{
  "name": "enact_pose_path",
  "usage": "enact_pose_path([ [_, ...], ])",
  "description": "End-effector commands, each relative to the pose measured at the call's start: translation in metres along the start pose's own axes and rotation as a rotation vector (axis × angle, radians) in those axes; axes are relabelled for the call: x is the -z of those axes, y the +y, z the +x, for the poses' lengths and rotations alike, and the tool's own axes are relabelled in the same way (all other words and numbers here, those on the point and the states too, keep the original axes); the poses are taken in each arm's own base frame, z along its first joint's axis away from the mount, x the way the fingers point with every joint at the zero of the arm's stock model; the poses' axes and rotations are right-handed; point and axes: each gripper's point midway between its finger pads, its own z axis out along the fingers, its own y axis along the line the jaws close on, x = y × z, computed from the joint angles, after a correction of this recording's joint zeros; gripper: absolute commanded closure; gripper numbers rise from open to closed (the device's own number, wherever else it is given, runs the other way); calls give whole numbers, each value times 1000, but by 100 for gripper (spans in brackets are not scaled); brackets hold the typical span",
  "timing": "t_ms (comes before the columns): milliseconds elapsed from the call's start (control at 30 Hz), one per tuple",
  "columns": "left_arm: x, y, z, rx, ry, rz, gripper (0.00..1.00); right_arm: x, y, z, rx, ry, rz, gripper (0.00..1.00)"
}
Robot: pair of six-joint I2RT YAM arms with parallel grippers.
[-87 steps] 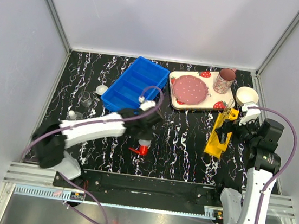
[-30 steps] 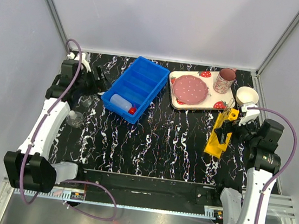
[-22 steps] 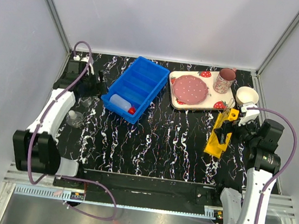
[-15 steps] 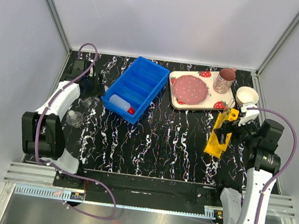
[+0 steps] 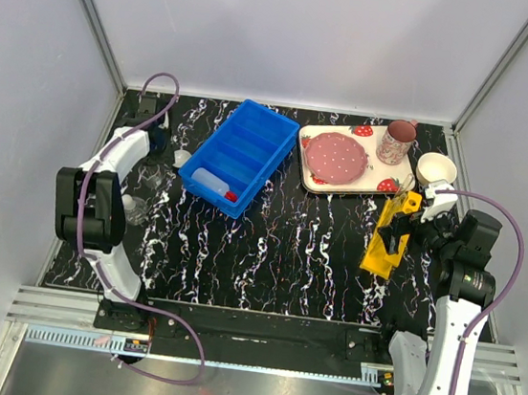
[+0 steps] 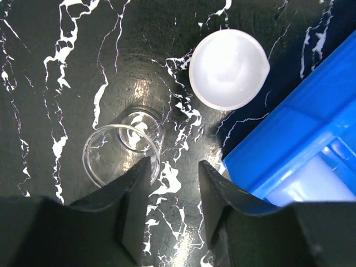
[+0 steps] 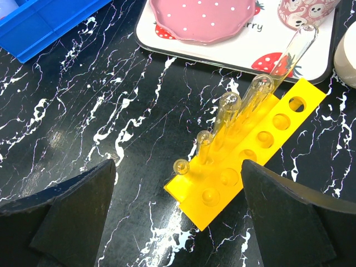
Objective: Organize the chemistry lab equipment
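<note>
My left gripper point(image 5: 158, 144) hangs at the far left above a small clear glass beaker point(image 6: 122, 153) point(image 5: 156, 177). Its jaws stand partly apart with only table between them. The left finger point(image 6: 133, 206) overlaps the beaker's rim. A tiny white round dish point(image 6: 229, 68) point(image 5: 181, 158) lies beside the beaker. A clear flask point(image 5: 130, 205) stands nearer. The squeeze bottle point(image 5: 213, 184) with its red nozzle lies in the blue bin point(image 5: 253, 133). My right gripper point(image 7: 178, 222) is wide open over the yellow holed rack point(image 7: 261, 150) point(image 5: 387, 237), which holds several thin clear tubes point(image 7: 245, 108).
A strawberry-print tray point(image 5: 377, 178) with a pink plate and a pink mug point(image 5: 397, 142) sits at the back right. A cream bowl point(image 5: 436, 169) stands right of it. White walls close in the black marbled table on three sides.
My left arm has swung back to the far left corner, and its jaws are closing over the beaker. The right arm has not moved.
</note>
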Motion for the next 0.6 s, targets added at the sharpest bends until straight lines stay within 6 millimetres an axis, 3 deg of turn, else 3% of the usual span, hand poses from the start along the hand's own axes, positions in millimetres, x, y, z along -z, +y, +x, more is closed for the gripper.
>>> enact_pose_path([
  [0,-3,7,-12,-11,-11,-44,62,0,-1,-5,23,-22,-3,0],
  [300,-15,15,2,-21,39,-86,72,0,-1,-5,20,-21,-2,0],
  [567,-11,15,1,-25,33,-83,96,1,-1,-6,25,-24,-1,0],
])
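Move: The glass beaker's middle lies about 4 cm left of the left hand, 1 cm back and some 6 cm below, with its right-hand wall nearly at the fingers. The small white bowl is 5 cm ahead and 4 cm right, the stoppered flask 11 cm back and 8 cm left, the blue tray's middle 7 cm ahead and 20 cm right. From the right hand, the beaker is some 70 cm left and 16 cm ahead. Left hand sinks about 3 cm and eases back 1 cm while its half-open fingers close on the beaker's right-hand rim. ##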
